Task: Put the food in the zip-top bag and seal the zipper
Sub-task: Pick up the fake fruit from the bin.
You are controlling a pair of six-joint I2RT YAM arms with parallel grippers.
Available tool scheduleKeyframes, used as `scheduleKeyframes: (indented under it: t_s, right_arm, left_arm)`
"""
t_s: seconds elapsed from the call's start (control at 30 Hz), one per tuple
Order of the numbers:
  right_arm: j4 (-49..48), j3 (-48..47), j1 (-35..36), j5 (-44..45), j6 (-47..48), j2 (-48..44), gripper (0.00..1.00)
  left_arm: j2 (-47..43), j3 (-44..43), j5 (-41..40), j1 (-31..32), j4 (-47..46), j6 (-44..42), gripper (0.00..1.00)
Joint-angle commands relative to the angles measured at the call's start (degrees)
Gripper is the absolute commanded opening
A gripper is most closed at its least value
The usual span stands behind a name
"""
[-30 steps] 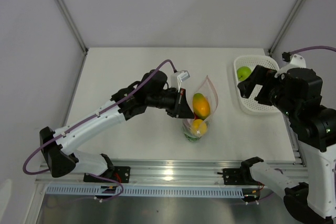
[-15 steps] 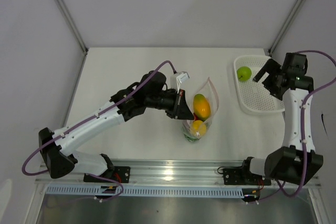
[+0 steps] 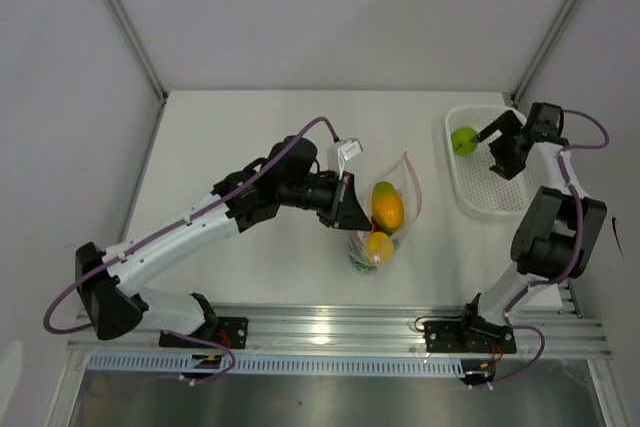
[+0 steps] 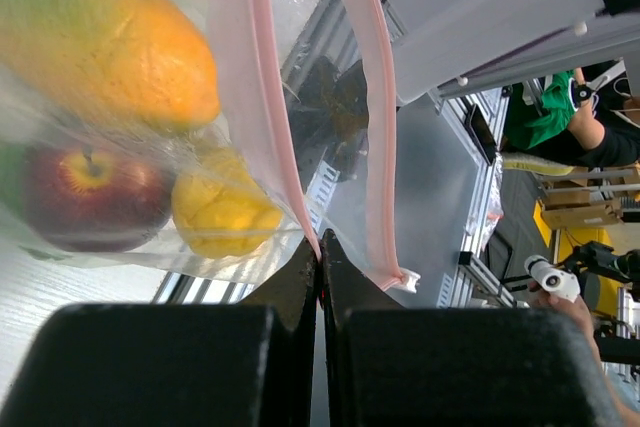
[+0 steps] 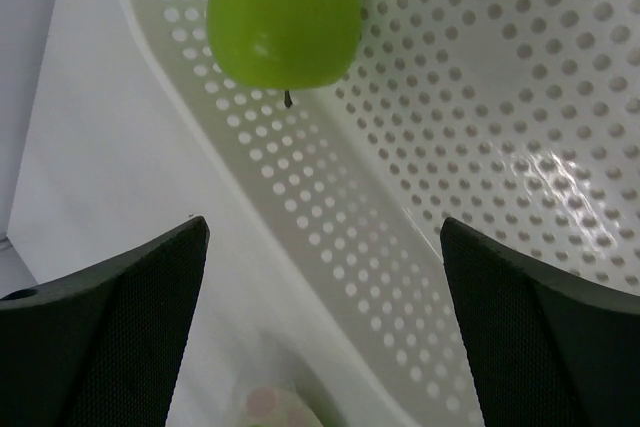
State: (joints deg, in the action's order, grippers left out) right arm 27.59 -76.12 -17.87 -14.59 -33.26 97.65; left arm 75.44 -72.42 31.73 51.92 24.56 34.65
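My left gripper (image 3: pixel 346 209) (image 4: pixel 320 247) is shut on the near pink zipper (image 4: pixel 262 97) strip of the zip-top bag (image 3: pixel 398 209), holding its mouth open above the table. Through the clear plastic I see food: an orange-green fruit (image 3: pixel 387 205) (image 4: pixel 110 42), a yellow fruit (image 3: pixel 378 244) (image 4: pixel 225 212) and a red apple (image 4: pixel 90 192). A green apple (image 3: pixel 464 139) (image 5: pixel 285 15) lies in the left corner of the white mesh basket (image 3: pixel 488 202) (image 5: pixel 400 247). My right gripper (image 3: pixel 488 153) (image 5: pixel 325 227) hovers open over the basket, just right of that apple, with nothing in it.
The basket stands at the table's right edge, by the frame post. The left arm stretches across the table's middle from the near left. A metal rail runs along the near edge.
The right arm has dropped from high near the camera down over the basket, its open gripper now close to the green apple. The left gripper keeps its hold on the bag.
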Motion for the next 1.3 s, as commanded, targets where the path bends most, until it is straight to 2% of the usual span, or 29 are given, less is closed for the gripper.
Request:
scheduleKeyframes:
  t_s: [0.0,0.3,0.57,1.27]
  right_arm:
    - [-11.0,-2.2,-0.2,-3.7,-4.3,4.6,1.0]
    - [-17.7,-6.7,-0.1,-5.8,-7.8,15.4,0.99]
    - [-17.8,-12.0,0.6,-4.8,-7.3,21.6,0.99]
    - [-18.3,-12.5,3.5,-2.5,-5.9,24.7,0.99]
  left_arm:
    - [0.3,0.0,2.0,-0.3,-2.3,0.5,0.01]
    - [2.4,-1.8,3.4,-0.9,-1.8,0.2,0.01]
    - [4.3,-2.7,4.0,-0.9,-1.9,0.8,0.01]
    - [4.0,-2.5,4.2,-1.1,-1.5,0.5,0.01]
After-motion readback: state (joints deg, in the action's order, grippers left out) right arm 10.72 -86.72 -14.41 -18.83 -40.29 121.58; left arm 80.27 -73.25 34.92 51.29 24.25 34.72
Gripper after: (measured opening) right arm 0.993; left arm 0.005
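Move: Lying in the bin's far left part, the green apple is about 11 cm ahead of the right hand, 2 cm to its left and 9 cm below. The bin's middle lies some 5 cm ahead of that hand and 6 cm to its right, 10 cm down; the food-filled bag stands about 14 cm back and 24 cm left of it, 7 cm lower. From the left hand the green apple is roughly 40 cm ahead, 29 cm right and 24 cm down. Reaching forward about 10 cm and sinking some 8 cm into the bin, the right hand brings its wide-open fingers down astride the green apple, fast at first, then easing left a couple of centimetres; its wrist turns only slightly and the fingers don't close. The left hand keeps its pinch on the bag's rim, sinks about 2 cm and then holds. ##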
